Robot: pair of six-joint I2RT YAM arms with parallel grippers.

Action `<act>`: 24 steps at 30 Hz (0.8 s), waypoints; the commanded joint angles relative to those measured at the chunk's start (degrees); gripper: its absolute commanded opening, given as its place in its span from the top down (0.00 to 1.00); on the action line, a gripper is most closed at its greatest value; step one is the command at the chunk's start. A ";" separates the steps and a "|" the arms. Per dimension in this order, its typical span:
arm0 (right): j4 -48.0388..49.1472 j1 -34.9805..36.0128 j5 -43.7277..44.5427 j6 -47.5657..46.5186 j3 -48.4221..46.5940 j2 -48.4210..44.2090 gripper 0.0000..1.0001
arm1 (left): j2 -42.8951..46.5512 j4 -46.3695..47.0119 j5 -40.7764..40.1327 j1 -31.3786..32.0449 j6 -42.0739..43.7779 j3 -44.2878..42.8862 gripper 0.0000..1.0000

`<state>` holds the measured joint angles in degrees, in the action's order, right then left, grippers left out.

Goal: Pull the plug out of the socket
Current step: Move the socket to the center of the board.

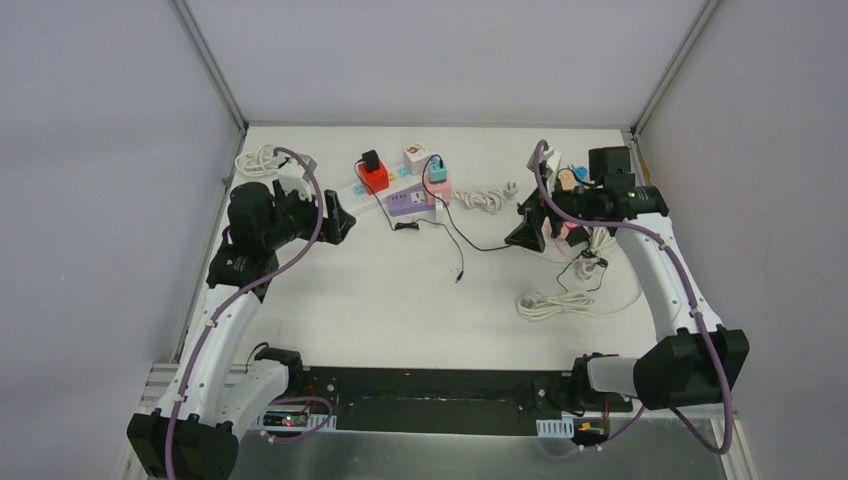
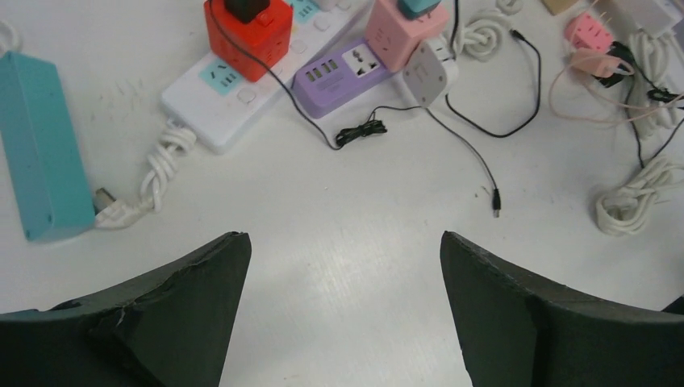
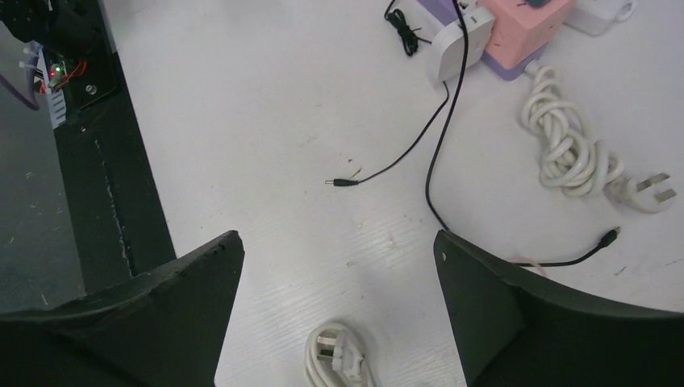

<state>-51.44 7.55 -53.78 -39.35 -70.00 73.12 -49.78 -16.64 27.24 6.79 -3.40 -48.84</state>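
Note:
A black plug (image 1: 371, 160) sits in the red cube socket (image 1: 376, 179) on a white power strip (image 2: 234, 105). A teal plug (image 1: 437, 170) sits in a pink cube socket (image 1: 439, 190) beside the purple strip (image 1: 408, 201). In the left wrist view the red cube socket (image 2: 246, 36), the purple strip (image 2: 343, 76) and a white adapter (image 2: 425, 74) lie far ahead. My left gripper (image 1: 345, 215) (image 2: 343, 238) is open, left of the sockets, over bare table. My right gripper (image 1: 522, 235) (image 3: 339, 235) is open too, right of them, above a loose white plug (image 3: 339, 355).
A long teal box (image 2: 40, 145) lies at the left. Thin black cables (image 1: 455, 245) trail across the middle, one ending in a loose tip (image 3: 343, 184). Coiled white cords (image 1: 548, 303) (image 3: 565, 153) and small pink adapters (image 2: 587, 36) crowd the right side.

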 commanded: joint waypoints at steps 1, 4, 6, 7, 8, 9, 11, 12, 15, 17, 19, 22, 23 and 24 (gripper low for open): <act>6.16 1.11 -0.05 3.81 -4.13 3.45 0.09 | 4.04 -0.18 -6.01 0.11 4.27 0.26 0.10; 6.70 1.10 0.26 3.75 -3.63 5.17 0.09 | 5.99 -0.01 -7.70 0.08 4.07 1.65 0.10; 7.55 1.14 0.50 3.58 -1.90 5.45 0.09 | 6.16 0.20 -7.80 0.07 3.52 2.32 0.10; 8.22 1.13 0.32 3.58 -0.85 5.45 0.09 | 5.91 0.21 -7.44 0.07 3.55 2.30 0.10; 8.87 1.15 0.07 3.66 -0.04 5.33 0.09 | 5.54 0.26 -6.84 0.11 3.51 2.20 0.10; 9.30 1.09 -0.07 3.67 0.72 5.22 0.09 | 5.18 0.29 -6.29 0.03 3.54 1.98 0.11; 10.25 1.11 0.27 3.71 1.85 5.02 0.09 | 4.67 0.25 -5.67 -0.14 2.71 1.89 0.11; 10.64 1.07 0.45 3.95 2.21 5.01 0.09 | 4.61 0.21 -5.56 -0.23 1.83 1.90 0.11; 12.53 1.14 1.52 6.34 2.85 5.32 0.09 | 4.63 0.22 -5.37 -0.22 1.64 1.99 0.11; 14.29 1.15 2.20 7.75 2.85 5.83 0.09 | 4.40 0.21 -5.19 -0.28 1.56 1.99 0.11; 17.58 1.18 2.20 7.75 2.93 6.26 0.09 | 4.00 0.18 -5.10 -0.26 1.47 1.91 0.11; 22.43 1.87 5.78 14.92 3.03 7.15 0.09 | 3.99 0.20 -4.97 -0.28 1.47 1.98 0.11; 23.64 2.44 8.11 17.71 2.73 7.62 0.09 | 4.08 0.19 -4.93 -0.26 1.47 1.92 0.11; 24.58 3.06 10.25 18.95 2.25 8.22 0.09 | 4.13 0.21 -4.78 -0.28 1.40 1.91 0.11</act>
<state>-35.59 8.91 -50.02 -29.91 -66.83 79.83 -45.80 -18.04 21.54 6.70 -1.06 -46.92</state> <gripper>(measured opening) 0.913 0.890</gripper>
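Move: The purple socket, the likely next one to be fetched, lies about 28 cm ahead of the right hand, 25 cm to its left and some 21 cm below. The pink cube on its right end is roughly 29 cm ahead and 18 cm left of that hand. The white adapter is about 25 cm ahead and 18 cm left, the coiled white cable 31 cm ahead and 5 cm left. From the left hand, the purple socket is some 26 cm ahead, 16 cm right, 24 cm below. Forward by about 5 cm and down some 3 cm, in two short pushes with the sinking mostly between them, the right hand draws nearer the purple socket, still high above the table, empty and wide open, turning slightly clockwise at the end. The left hand, also open and empty, drifts about 2 cm to its left and then holds still. ##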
